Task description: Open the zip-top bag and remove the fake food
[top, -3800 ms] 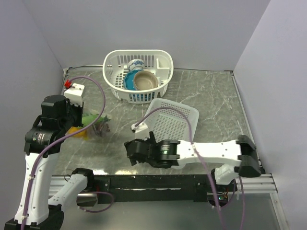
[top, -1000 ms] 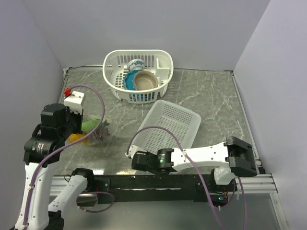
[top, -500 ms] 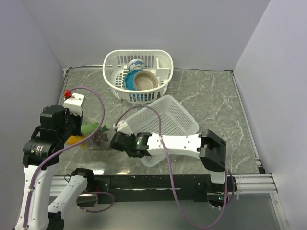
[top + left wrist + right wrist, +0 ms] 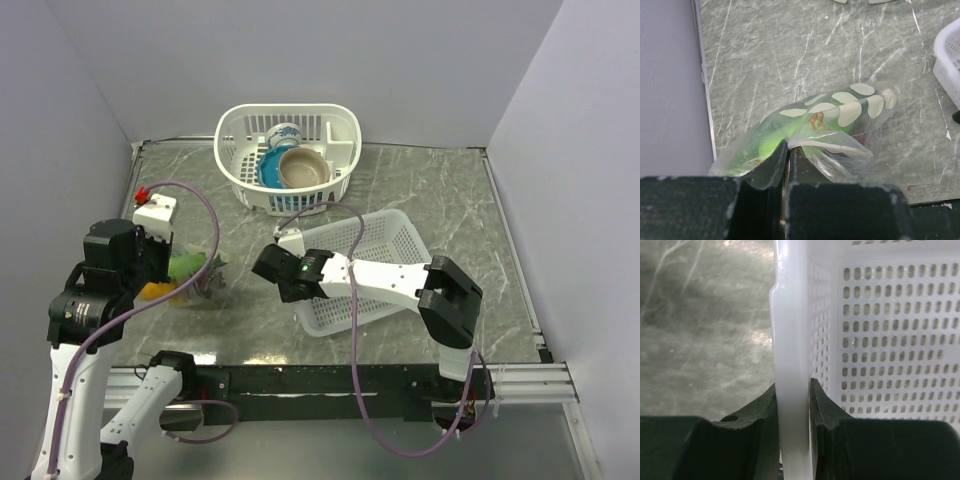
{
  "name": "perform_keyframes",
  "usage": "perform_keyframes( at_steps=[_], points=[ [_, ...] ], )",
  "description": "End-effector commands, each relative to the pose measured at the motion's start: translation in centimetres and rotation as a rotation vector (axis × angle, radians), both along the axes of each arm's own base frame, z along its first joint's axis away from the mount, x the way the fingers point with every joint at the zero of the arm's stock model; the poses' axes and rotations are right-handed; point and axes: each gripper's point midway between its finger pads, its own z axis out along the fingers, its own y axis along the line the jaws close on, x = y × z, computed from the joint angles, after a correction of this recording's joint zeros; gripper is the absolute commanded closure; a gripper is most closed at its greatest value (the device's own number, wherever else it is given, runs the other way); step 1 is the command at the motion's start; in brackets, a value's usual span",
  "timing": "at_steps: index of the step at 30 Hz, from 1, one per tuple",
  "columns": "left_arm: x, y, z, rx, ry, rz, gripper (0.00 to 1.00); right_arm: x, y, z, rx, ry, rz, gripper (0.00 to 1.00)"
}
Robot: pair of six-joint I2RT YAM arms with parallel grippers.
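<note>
The zip-top bag [image 4: 200, 278] is clear with pale dots and lies at the left of the table. In the left wrist view the bag [image 4: 850, 107] bulges with green fake food [image 4: 767, 140]; its whitish zip strip [image 4: 832, 148] runs right from my fingers. Green [image 4: 186, 265] and yellow [image 4: 155, 291] fake food show in the top view. My left gripper [image 4: 176, 272], also seen in the left wrist view [image 4: 787, 150], is shut on the bag's edge. My right gripper [image 4: 282, 273] is shut on the rim [image 4: 791, 340] of a white mesh basket [image 4: 375, 268], right of the bag.
A round white basket [image 4: 240, 130] at the back holds a blue bowl [image 4: 271, 170], a brown bowl [image 4: 304, 168] and a cup. The table's left edge rail [image 4: 702, 75] is close to the bag. Walls stand left, right and behind.
My right gripper has swung from the near edge to the rectangular basket's left rim and shifted the basket, now lying lower and further right. The left gripper stays on the bag, barely moved.
</note>
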Motion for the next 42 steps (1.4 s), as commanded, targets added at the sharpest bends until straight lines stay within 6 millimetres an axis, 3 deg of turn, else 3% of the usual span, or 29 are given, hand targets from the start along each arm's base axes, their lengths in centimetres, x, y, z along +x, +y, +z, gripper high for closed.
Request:
perform_keyframes(
  at_steps=[1,2,3,5,6,10,15,21,24,28,31,35,38,42],
  points=[
    [0.5,-0.1,2.5,-0.002,-0.087,-0.009,0.99,-2.4,6.0,1.0,0.312,0.130,-0.054,0.85],
    [0.5,-0.1,2.5,-0.002,-0.088,-0.012,0.99,-2.2,6.4,1.5,0.321,0.116,-0.050,0.76],
    [0.5,-0.1,2.5,-0.002,-0.085,-0.014,0.99,-1.8,6.5,1.9,0.315,0.095,-0.037,0.52],
    [0.3,-0.3,2.3,-0.007,-0.077,-0.023,0.99,-0.9,6.9,4.2,0.340,0.039,-0.023,0.24],
    [0.3,-0.4,2.2,-0.008,-0.073,-0.027,0.99,-0.5,6.7,5.1,0.326,-0.001,0.010,0.02],
    [-0.1,-1.0,1.6,-0.006,-0.057,-0.075,0.97,0.3,7.0,11.4,0.391,-0.171,0.180,0.00],
    [-0.1,-2.2,0.8,-0.020,-0.029,-0.156,0.94,0.2,5.9,19.1,0.464,-0.465,0.436,0.00],
    [-0.9,-4.7,0.9,-0.056,-0.008,-0.315,0.88,-2.3,5.5,25.2,0.566,-0.747,0.711,0.00],
    [-0.9,-5.5,1.2,-0.064,0.009,-0.375,0.84,-3.6,5.8,26.8,0.599,-0.822,0.825,0.00],
    [-1.2,-7.6,1.1,-0.117,0.063,-0.497,0.71,-5.7,7.3,27.3,0.636,-0.801,0.969,0.00],
    [-0.7,-7.9,0.7,-0.132,0.088,-0.506,0.68,-6.5,8.3,26.3,0.621,-0.780,1.019,0.00],
    [-0.2,-7.8,-0.4,-0.133,0.099,-0.488,0.69,-5.6,8.8,22.9,0.525,-0.729,1.015,0.00],
    [-0.6,-7.6,-1.7,-0.116,0.131,-0.491,0.69,-6.0,8.1,20.7,0.478,-0.680,1.033,0.00],
    [-0.9,-6.3,-4.6,-0.048,0.161,-0.463,0.66,-9.5,6.5,18.3,0.453,-0.593,1.089,0.00]
  ],
)
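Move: The left gripper still pinches the bag by its zip edge, the bag hanging about 15 cm below, some 5 cm ahead and 4 cm to its right. The bare table to drop it on lies about 28 cm below that hand, 12 cm right and 6 cm back. From the right gripper, closed on the white tray's left rim, the bag is some 22 cm left and 5 cm ahead, slightly higher. The tray's middle is 18 cm right, 5 cm ahead and 5 cm lower; the laundry basket stands about 28 cm straight ahead at about hand height. Spread the right fingers wide to let go of the tray rim, raise the hand about 25 cm while drifting left, turning counter-clockwise to face the bag, then ease back and sink some 6 cm. Meanwhile swing the left gripper about 7 cm to the right, turning it roughly 25 degrees clockwise, open it partway to release the bag, and dip slightly at the end. ##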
